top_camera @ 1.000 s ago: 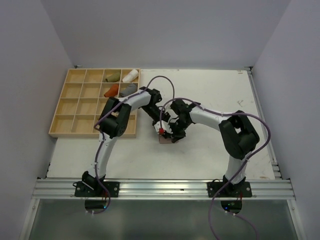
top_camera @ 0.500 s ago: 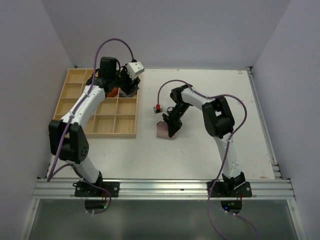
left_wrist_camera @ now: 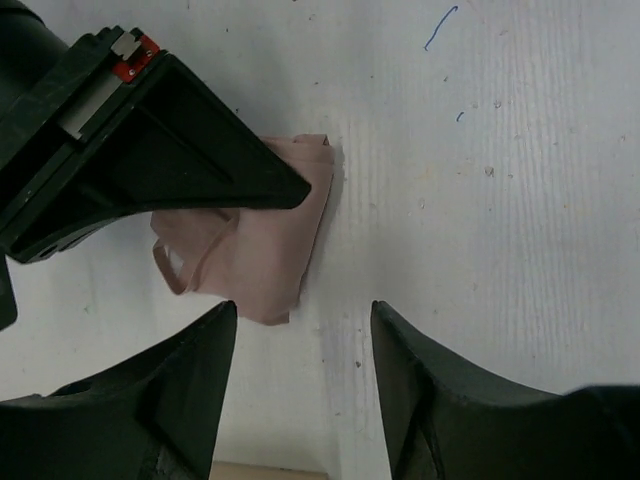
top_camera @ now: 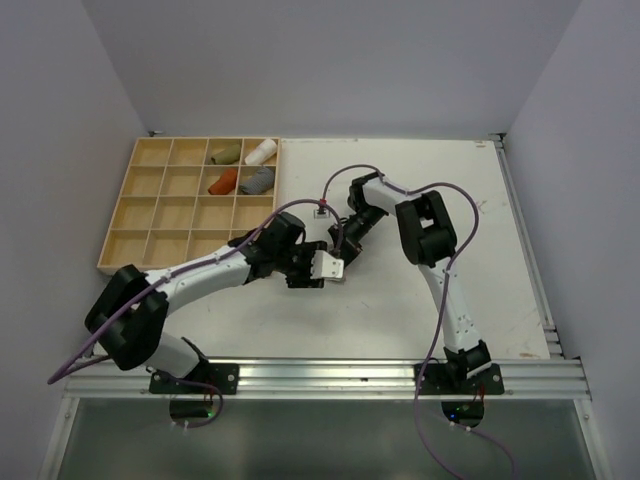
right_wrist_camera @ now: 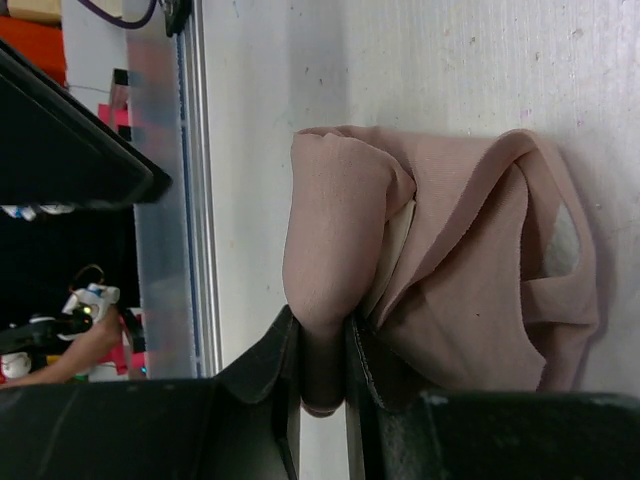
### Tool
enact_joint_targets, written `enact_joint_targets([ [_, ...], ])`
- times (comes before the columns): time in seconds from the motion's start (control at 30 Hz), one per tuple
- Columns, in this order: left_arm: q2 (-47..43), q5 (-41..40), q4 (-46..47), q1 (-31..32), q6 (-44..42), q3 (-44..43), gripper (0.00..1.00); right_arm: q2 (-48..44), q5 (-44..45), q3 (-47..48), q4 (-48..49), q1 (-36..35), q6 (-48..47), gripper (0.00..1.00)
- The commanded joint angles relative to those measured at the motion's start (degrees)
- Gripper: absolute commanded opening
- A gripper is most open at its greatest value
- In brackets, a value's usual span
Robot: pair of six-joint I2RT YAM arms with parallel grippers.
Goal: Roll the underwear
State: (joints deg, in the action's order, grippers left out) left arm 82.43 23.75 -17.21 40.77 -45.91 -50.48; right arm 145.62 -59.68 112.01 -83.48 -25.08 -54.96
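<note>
The pale beige-pink underwear (left_wrist_camera: 262, 245) lies crumpled on the white table, partly folded over on itself. My right gripper (right_wrist_camera: 322, 330) is shut on a rolled fold at its edge, with cloth bulging out between the fingers (right_wrist_camera: 262, 365). In the top view this gripper (top_camera: 341, 252) sits mid-table. My left gripper (left_wrist_camera: 303, 308) hovers open just beside the garment, touching nothing; from above it (top_camera: 321, 266) is right against the right gripper. The rust-orange underwear (top_camera: 222, 183) sits rolled in a tray compartment.
A wooden compartment tray (top_camera: 150, 215) stands at the back left, holding an olive roll (top_camera: 224, 153), a white roll (top_camera: 261, 152) and a grey roll (top_camera: 257, 180). The table's metal rail (right_wrist_camera: 170, 200) shows in the right wrist view.
My left arm has left the tray's back compartments and come down to mid-table beside the right gripper. The right gripper has shifted slightly with the beige-pink cloth.
</note>
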Motion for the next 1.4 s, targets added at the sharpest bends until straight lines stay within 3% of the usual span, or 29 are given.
enact_joint_targets([
  [0.0,3.07,-1.69,9.73,1.59,-3.92,-0.23,0.60,4.76,6.77,-0.82,-7.40,-0.85,0.38,0.00],
  [0.33,13.89,-1.77,11.58,3.08,-12.09,-0.76,0.59,4.85,6.33,-2.23,-7.40,-0.67,-0.85,0.00],
  [0.43,16.00,-1.08,11.76,3.52,-12.62,-1.02,0.55,4.85,6.51,-1.79,-7.40,-0.67,-0.85,0.00],
  [0.47,16.87,-0.90,10.37,3.70,-13.06,-1.20,0.48,4.85,6.68,-1.44,-7.40,-0.58,-0.85,0.00],
  [0.5,17.23,-0.46,8.96,3.79,-13.33,-2.25,0.44,4.67,6.77,-1.18,-7.40,-0.58,-1.03,0.02],
  [0.53,17.67,-0.11,7.21,3.79,-13.76,-3.04,0.40,4.32,6.86,-1.00,-7.31,-0.58,-1.11,0.12],
  [0.67,19.60,2.70,-6.83,4.22,-14.91,-7.17,0.18,1.95,10.44,3.37,-7.22,0.82,-0.51,0.28],
  [0.73,20.13,3.32,-10.62,4.92,-12.73,-7.97,0.13,-0.15,12.38,6.10,-7.13,2.92,-0.58,0.35],
  [0.83,21.71,4.02,-14.59,5.98,-9.30,-9.37,0.11,-2.79,13.80,9.09,-7.13,5.65,-0.85,0.40],
  [1.03,25.05,9.82,-19.70,5.90,0.99,-10.69,0.20,-8.94,14.33,18.77,-3.54,13.91,4.58,0.45],
  [1.13,31.10,13.51,-24.87,5.11,4.33,-15.69,0.20,-16.75,15.55,15.72,-0.11,17.60,5.56,0.49],
  [1.37,50.42,18.96,-39.71,-1.30,6.18,-35.10,0.21,-42.85,20.13,-13.25,9.03,21.04,-2.23,0.51],
])
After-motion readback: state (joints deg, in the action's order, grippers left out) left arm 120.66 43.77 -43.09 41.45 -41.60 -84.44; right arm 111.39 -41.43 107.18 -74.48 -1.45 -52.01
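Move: Under the open left hand, about 2 cm ahead, 4 cm to its right and 7 cm below, lies the partly rolled dusty-pink underwear. Its roll is still pinched by the right fingers, with the underwear's middle roughly 3 cm left of that hand, level with it fore and aft. From the left hand the wooden tray's middle is some 30 cm left and 18 cm ahead, and the grey roll in it about 14 cm left and 24 cm ahead, both on the table. Dropping about 7 cm and edging 3 cm right, the left hand closes on the underwear roll while the right keeps its pinch. The right fingers then open and come free, running forward some 15 cm before swinging right, up and partly back, well away. Keeping its grip, the left hand drags low to the right and back by about 5 cm, its fingertips swinging some 35 degrees towards the base. ##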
